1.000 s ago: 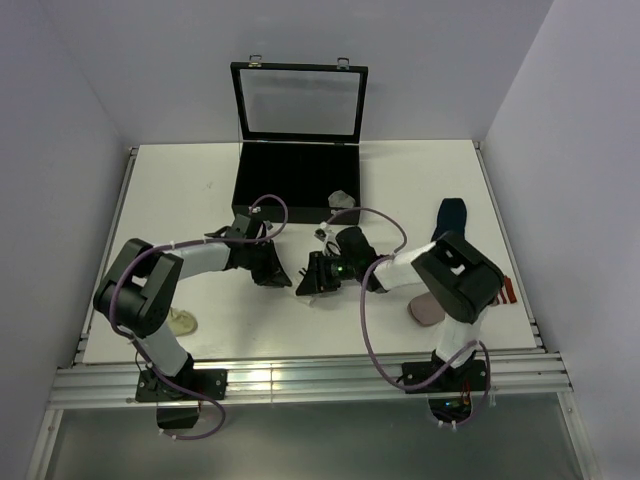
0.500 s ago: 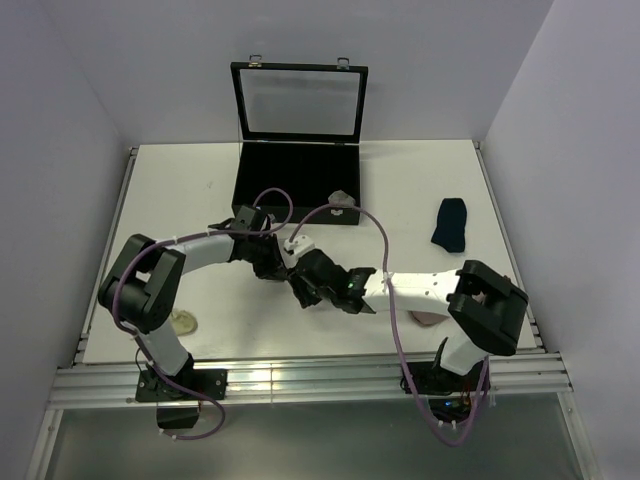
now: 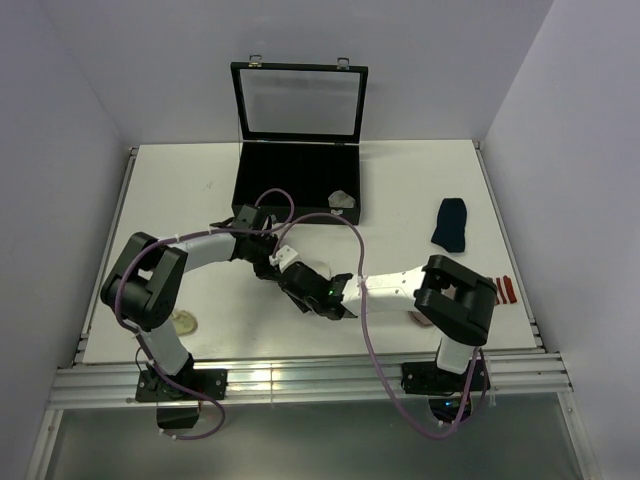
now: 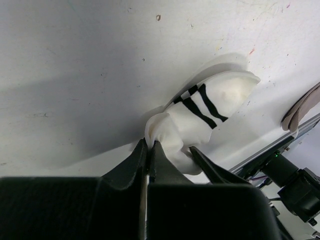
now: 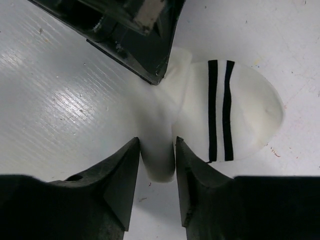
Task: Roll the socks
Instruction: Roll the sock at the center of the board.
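Note:
A white sock with two black cuff stripes lies bunched on the white table, also seen in the left wrist view. My left gripper is shut on a pinched fold at one end of it. My right gripper faces it from the other side, its fingers pressed against both sides of a rolled lobe of the same sock. From above the two grippers meet at the table's middle, left and right, and cover the sock. A navy sock lies flat at the right.
A black case with its glass lid raised stands at the back centre, a small pale item at its front right corner. A red-striped piece lies near the right edge. A beige object sits by the left arm's base.
My right arm has turned its gripper, still up against the left gripper and on the white sock. The left gripper has hardly moved, still shut.

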Controlling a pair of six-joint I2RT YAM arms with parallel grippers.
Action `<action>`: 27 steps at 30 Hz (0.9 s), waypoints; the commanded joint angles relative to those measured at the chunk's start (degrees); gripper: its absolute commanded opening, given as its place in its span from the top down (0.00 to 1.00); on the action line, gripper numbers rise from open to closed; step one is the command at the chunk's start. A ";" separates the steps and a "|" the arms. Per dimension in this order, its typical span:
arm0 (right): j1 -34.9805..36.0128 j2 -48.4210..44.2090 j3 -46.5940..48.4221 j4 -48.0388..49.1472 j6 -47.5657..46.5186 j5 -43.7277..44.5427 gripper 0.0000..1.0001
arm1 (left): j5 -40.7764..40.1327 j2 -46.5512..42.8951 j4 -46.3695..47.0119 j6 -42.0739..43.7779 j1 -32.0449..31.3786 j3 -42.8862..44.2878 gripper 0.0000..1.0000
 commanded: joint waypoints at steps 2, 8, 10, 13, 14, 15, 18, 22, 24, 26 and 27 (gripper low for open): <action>0.75 2.24 2.97 1.05 -1.95 2.23 0.63 | -0.48 0.65 -0.04 1.08 -0.33 1.92 0.99; 0.84 2.51 1.30 2.63 -0.81 -1.54 0.95 | -1.79 0.39 0.05 0.82 -0.33 2.62 0.90; 0.05 1.73 0.25 2.63 0.06 -4.34 1.00 | -2.41 -0.66 0.31 0.29 -0.07 2.45 0.81; -3.81 -0.12 -2.39 6.58 3.23 -10.85 1.00 | -3.20 -3.91 2.59 -1.37 1.24 0.61 0.65; -4.78 -0.56 -3.00 7.20 4.45 -14.17 1.00 | -3.38 -4.62 3.03 -1.73 1.68 -0.53 0.62; -5.75 -0.91 -4.14 7.81 5.07 -15.95 1.00 | -3.38 -5.41 3.38 -2.17 2.04 -1.23 0.53; -9.61 -2.14 -6.60 12.02 8.23 -23.77 1.00 | -4.08 -8.74 5.58 -4.10 3.62 -4.31 0.37; -15.14 -1.71 -9.33 16.86 13.59 -34.05 1.00 | -4.17 -12.61 7.86 -6.38 4.41 -8.00 0.27; -16.73 -1.18 -11.26 19.58 15.97 -40.27 1.00 | -3.21 -12.97 10.06 -6.91 4.41 -8.97 0.27; -19.45 0.48 -13.11 24.68 19.64 -44.95 1.00 | -1.19 -12.89 12.42 -7.62 4.41 -10.38 0.30; -20.25 1.62 -13.64 28.17 20.71 -46.80 1.00 | -0.74 -12.80 13.13 -7.88 4.41 -10.73 0.33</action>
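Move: The striped white sock's near folded edge sits between the right gripper's open fingers, about 1 cm below the hand point; the sock's middle is some 3 cm ahead and 1 cm right. From that hand the black box centres about 28 cm ahead and 1 cm left, and the brown sock about 37 cm right, level. From the left gripper, still pinching the fold's far end, the white sock's middle is some 5 cm right, 1 cm back, 1 cm below. Shut the right fingers on the near end of the white sock's fold, easing about 1 cm left and slightly down, before the left lets go. Then open the left fingers wide and draw them off about 3 cm left and 3 cm up, with a little forward. Keep the right pinch and tilt that wrist some 35 degrees, left side rising, as the hand shifts about 1 cm forward and drifts back right. ##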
